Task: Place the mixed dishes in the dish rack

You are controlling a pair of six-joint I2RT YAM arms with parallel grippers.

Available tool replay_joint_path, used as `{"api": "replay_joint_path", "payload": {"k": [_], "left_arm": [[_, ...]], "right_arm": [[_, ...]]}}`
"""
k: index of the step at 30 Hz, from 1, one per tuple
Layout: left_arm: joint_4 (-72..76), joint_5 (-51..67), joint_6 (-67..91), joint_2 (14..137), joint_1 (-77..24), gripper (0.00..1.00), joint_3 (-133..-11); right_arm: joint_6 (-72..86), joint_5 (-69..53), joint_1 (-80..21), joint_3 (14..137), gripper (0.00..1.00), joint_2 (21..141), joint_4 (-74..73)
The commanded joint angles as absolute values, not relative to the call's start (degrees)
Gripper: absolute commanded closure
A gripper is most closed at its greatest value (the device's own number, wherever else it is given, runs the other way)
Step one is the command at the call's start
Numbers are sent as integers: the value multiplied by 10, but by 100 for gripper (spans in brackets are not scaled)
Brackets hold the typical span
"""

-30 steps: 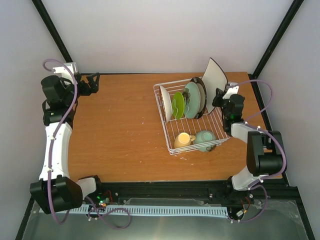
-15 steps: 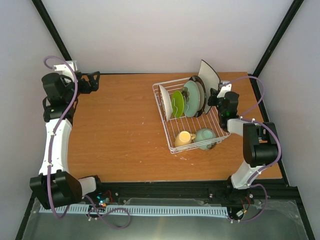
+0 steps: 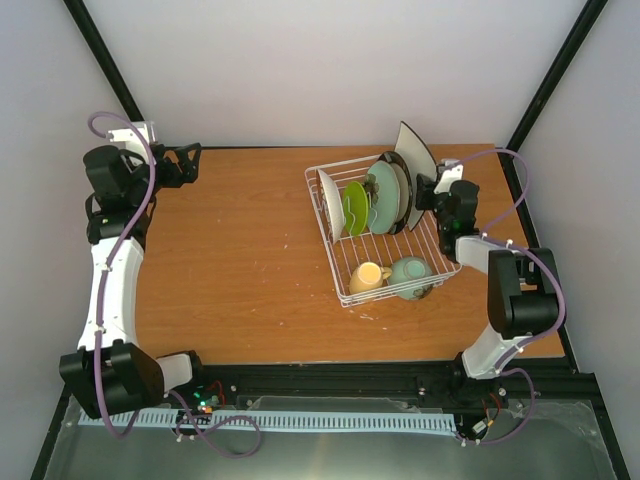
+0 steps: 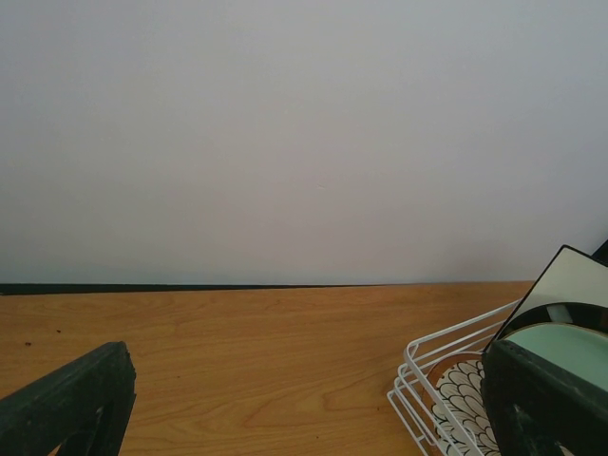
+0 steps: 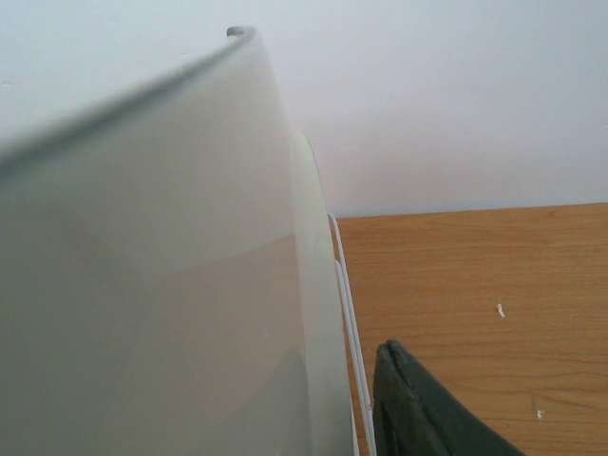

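Observation:
The white wire dish rack (image 3: 343,292) sits right of centre. Upright in its prongs stand a white petal-patterned plate (image 3: 330,205), a lime green plate (image 3: 356,209), a pale teal plate (image 3: 384,196) and a dark striped-rim plate (image 3: 402,188). A yellow mug (image 3: 366,277) and a mint-green bowl (image 3: 410,277) lie in its front part. The square white plate (image 3: 414,156) stands on edge at the rack's right end. My right gripper (image 3: 428,192) is at its lower edge, and its visible finger (image 5: 418,408) stands apart from the plate's face (image 5: 171,266). My left gripper (image 3: 190,162) is open and holds nothing at the far left.
A rack wire (image 5: 347,313) runs between the square plate and my right finger. In the left wrist view the rack's corner (image 4: 446,351) and the petal plate (image 4: 465,399) show at lower right. Bare wood lies left of the rack; black frame posts flank the back wall.
My right arm has swung left and brought the square plate more upright against the rack's right end. Its jaws have loosened from the plate. The left arm has stayed put.

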State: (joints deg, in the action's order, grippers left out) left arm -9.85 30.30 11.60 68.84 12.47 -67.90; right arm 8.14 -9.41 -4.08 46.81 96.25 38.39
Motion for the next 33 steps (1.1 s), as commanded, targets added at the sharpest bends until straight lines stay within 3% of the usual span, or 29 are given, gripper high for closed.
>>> {"api": "replay_joint_path", "payload": {"k": [1,12,22,30,33], "left_arm": [[-88,314,115,672,124,0,-683],[-88,319,124,642,124,0,-674],[-118,320,125,604,125,0,-660],[-138,324,120,590,124,0,-651],[-139,342,123,593,125,0,-636]], "right_arm": [[75,-85,-47,482,62,928,360],[67,-51,-47,459,52,848,305],[63,1,-47,436,45,699,233],[34,45,-46,484,22,555,110],[36,17,-46,516,18,523,42]]}}
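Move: At the right fingertips, the upright white square plate stands in the rack with its near edge between them; its middle is about 6 cm ahead, 3 cm left and 4 cm lower. The dark-rimmed plate is some 4 cm ahead, 6 cm left and 6 cm down, while the teal bowl sits roughly 15 cm back, straight in line and 13 cm below. From the left hand the square plate lies about 50 cm right, 15 cm ahead and 23 cm lower. Backing out after the release, the part-open right hand comes free of the square plate's edge and rises about 19 cm, slowly at first, then fast, drawing back 12 cm and drifting right. Its fingers open much wider as it tips up some 15 degrees and turns slightly clockwise. The empty left hand, still wide open, eases back about 4 cm and slightly up. ##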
